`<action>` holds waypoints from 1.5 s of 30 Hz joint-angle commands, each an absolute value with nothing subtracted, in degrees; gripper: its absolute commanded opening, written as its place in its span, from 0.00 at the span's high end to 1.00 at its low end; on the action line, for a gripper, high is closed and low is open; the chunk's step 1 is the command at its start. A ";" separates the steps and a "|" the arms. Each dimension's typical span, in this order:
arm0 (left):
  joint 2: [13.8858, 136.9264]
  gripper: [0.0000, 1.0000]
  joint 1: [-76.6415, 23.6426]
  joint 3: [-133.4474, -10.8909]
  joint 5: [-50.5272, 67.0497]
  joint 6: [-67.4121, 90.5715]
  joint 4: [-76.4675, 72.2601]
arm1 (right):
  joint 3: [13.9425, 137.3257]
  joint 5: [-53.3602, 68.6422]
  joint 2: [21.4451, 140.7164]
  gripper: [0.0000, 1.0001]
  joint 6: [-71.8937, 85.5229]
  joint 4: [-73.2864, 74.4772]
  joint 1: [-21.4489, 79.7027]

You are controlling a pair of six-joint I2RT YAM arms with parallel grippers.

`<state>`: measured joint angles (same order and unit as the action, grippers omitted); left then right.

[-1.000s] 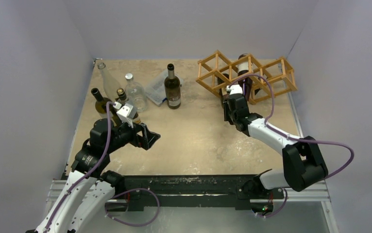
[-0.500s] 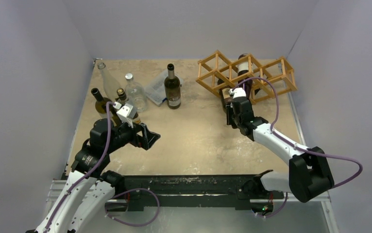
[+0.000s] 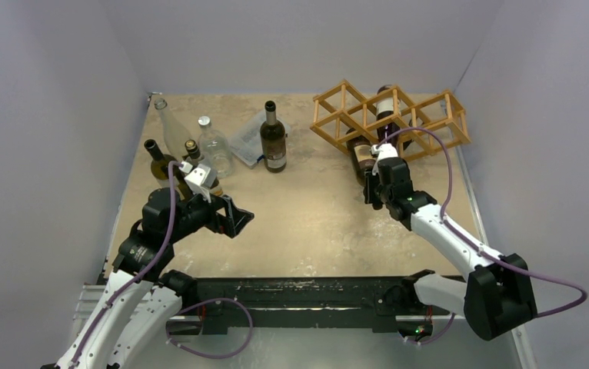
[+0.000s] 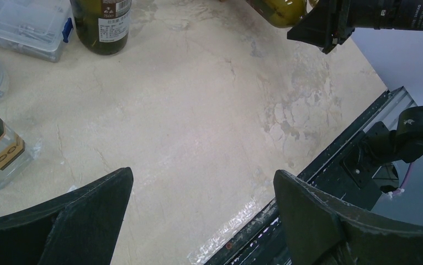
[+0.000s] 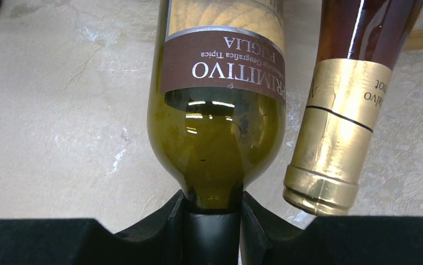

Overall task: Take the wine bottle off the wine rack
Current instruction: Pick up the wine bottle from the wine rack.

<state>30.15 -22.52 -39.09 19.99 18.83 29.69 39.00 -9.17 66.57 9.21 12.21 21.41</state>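
Observation:
The wine rack (image 3: 430,115), a light-brown wooden lattice, stands at the back right. My right gripper (image 3: 376,175) is shut on the black-capped neck of a green wine bottle (image 3: 361,156) with a brown label. The bottle lies at the rack's near left edge, pointing toward me. In the right wrist view the fingers (image 5: 253,221) clamp the neck just below the bottle's shoulder (image 5: 217,138). A second bottle with a gold foil neck (image 5: 333,143) lies beside it and still sits in the rack (image 3: 386,104). My left gripper (image 3: 234,217) is open and empty over the left table (image 4: 204,182).
Several upright bottles (image 3: 199,146) cluster at the back left. A dark bottle (image 3: 273,138) stands mid-back beside a clear plastic box (image 3: 247,138). Grey walls close in on three sides. The black base rail (image 3: 299,296) runs along the near edge.
My right gripper has drawn back toward me and to the right with the green bottle, sliding more of it out of the rack. The left arm has not moved.

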 commanded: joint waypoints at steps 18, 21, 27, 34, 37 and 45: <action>30.85 0.00 -22.10 -40.53 22.54 17.62 27.46 | 41.82 6.40 58.48 1.00 8.99 13.62 18.23; 30.85 0.00 -22.15 -40.52 22.75 17.60 27.42 | 42.54 7.48 57.89 1.00 9.46 14.96 17.87; 30.85 0.00 -22.15 -40.43 22.98 17.62 27.23 | 43.45 7.86 56.58 1.00 10.01 17.02 16.88; 31.05 0.00 -22.15 -40.35 23.56 17.49 26.79 | 43.85 8.16 54.67 1.00 9.93 18.56 16.39; 31.11 0.00 -22.15 -40.31 24.05 17.47 26.58 | 44.15 8.13 53.88 1.00 9.84 19.37 16.27; 31.20 0.00 -22.15 -39.95 25.72 17.33 25.60 | 45.44 9.34 51.72 1.00 10.28 21.92 15.27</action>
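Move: The right hand already grips the wine bottle by its neck; the bottle's middle lies about 11 cm ahead of this hand and 4 cm to its left, at roughly hand height, with its base end in the rack. The rack's middle is some 16 cm ahead and 4 cm right, and the gold-necked bottle lies beside the held one, its middle about 14 cm ahead and 3 cm right. From the left hand the held bottle is some 24 cm ahead, 34 cm right and 12 cm lower. Back towards its base, the right hand steadily draws the wine bottle neck-first out of the rack, about 5 cm, rising some 2 cm as it goes. Its wrist rolls nearly 10 degrees, left side up, and tips down a little, while the fingers keep their grip on the neck and the bottle slides past the gold-necked one. ##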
